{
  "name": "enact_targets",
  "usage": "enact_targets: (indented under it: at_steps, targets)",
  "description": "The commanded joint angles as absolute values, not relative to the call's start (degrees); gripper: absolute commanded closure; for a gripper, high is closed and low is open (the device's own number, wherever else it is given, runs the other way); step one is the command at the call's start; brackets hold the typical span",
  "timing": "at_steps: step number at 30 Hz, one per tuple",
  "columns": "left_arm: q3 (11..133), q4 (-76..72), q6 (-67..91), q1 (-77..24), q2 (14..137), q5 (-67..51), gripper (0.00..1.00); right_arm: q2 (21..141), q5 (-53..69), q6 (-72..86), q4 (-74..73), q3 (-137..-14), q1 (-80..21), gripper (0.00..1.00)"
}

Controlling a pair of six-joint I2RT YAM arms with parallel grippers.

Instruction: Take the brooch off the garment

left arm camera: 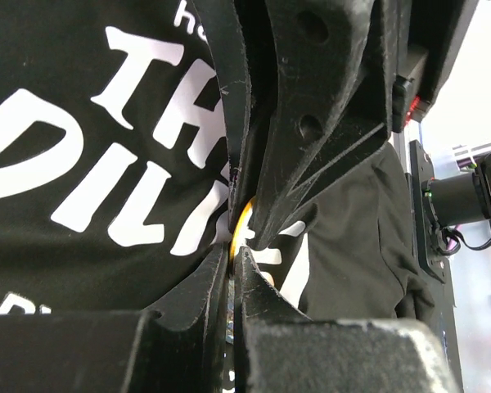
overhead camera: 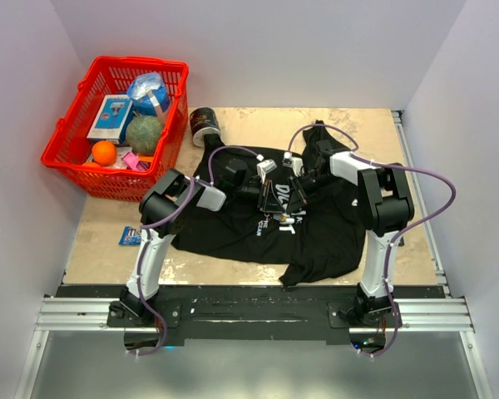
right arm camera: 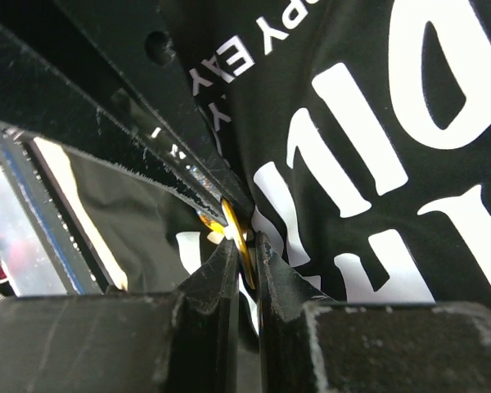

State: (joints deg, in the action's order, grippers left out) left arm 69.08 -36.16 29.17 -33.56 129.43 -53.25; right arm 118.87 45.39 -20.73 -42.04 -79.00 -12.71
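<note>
The garment (overhead camera: 233, 229) is a black T-shirt with white lettering, spread across the middle of the table. Both grippers meet over its chest print. The brooch (left arm camera: 240, 221) shows as a thin gold disc seen edge-on against the lettering. My left gripper (left arm camera: 233, 252) is shut on the brooch's lower edge, with a silvery sliver between its fingers. The right arm's fingers (left arm camera: 311, 123) reach down onto the same spot from above. In the right wrist view the brooch (right arm camera: 236, 223) sits between the tips of my right gripper (right arm camera: 245, 241), which is shut on it. In the top view both grippers hide most of the brooch.
A red basket (overhead camera: 75, 162) at the back left holds a ball, an orange and boxes. A dark can (overhead camera: 205, 126) stands just beyond the shirt's collar side. A small blue packet (overhead camera: 130, 237) lies by the left arm. White walls close in the table (overhead camera: 258, 125).
</note>
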Motion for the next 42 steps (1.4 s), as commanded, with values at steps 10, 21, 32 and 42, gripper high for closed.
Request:
enact_targets:
  at_steps: [10, 21, 32, 42]
  targets:
    - [72.0, -35.2, 22.7, -36.0, 126.3, -56.0, 1.0, 115.1, 52.9, -37.4, -47.4, -84.9, -13.5, 0.68]
    - [70.6, -35.9, 22.8, -35.5, 125.1, -55.6, 1.0, 116.4, 56.7, -53.6, -66.1, -88.9, -11.4, 0.48]
    - [69.2, -30.4, 17.5, -35.2, 119.7, -49.5, 1.0, 104.8, 46.5, -47.1, -50.9, -74.3, -10.5, 0.48]
    - [69.7, -26.0, 13.7, -35.7, 117.8, -47.6, 1.0, 100.6, 41.7, -41.5, -35.2, -67.1, -10.8, 0.47]
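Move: The brooch, an orange-rimmed disc on the garment, is pinched by both hands already: its middle is about 1 cm to the left hand's right, and about 1 cm left of and 1 cm below the right hand. From the left hand, the big DILIGENT lettering begins about 7 cm ahead and 2 cm below, while the garment's near flap lies roughly 15 cm back, 4 cm right and 3 cm below. The brooch stays clamped in the left fingers, which ease about 1 cm back and right, then lift some 4 cm, returning forward and rolling about 10 degrees. After a slight twist, the right fingers open and let go of its right edge; that hand rises about 5 cm while turning counter-clockwise, then draws back and right, finally dipping slightly. ##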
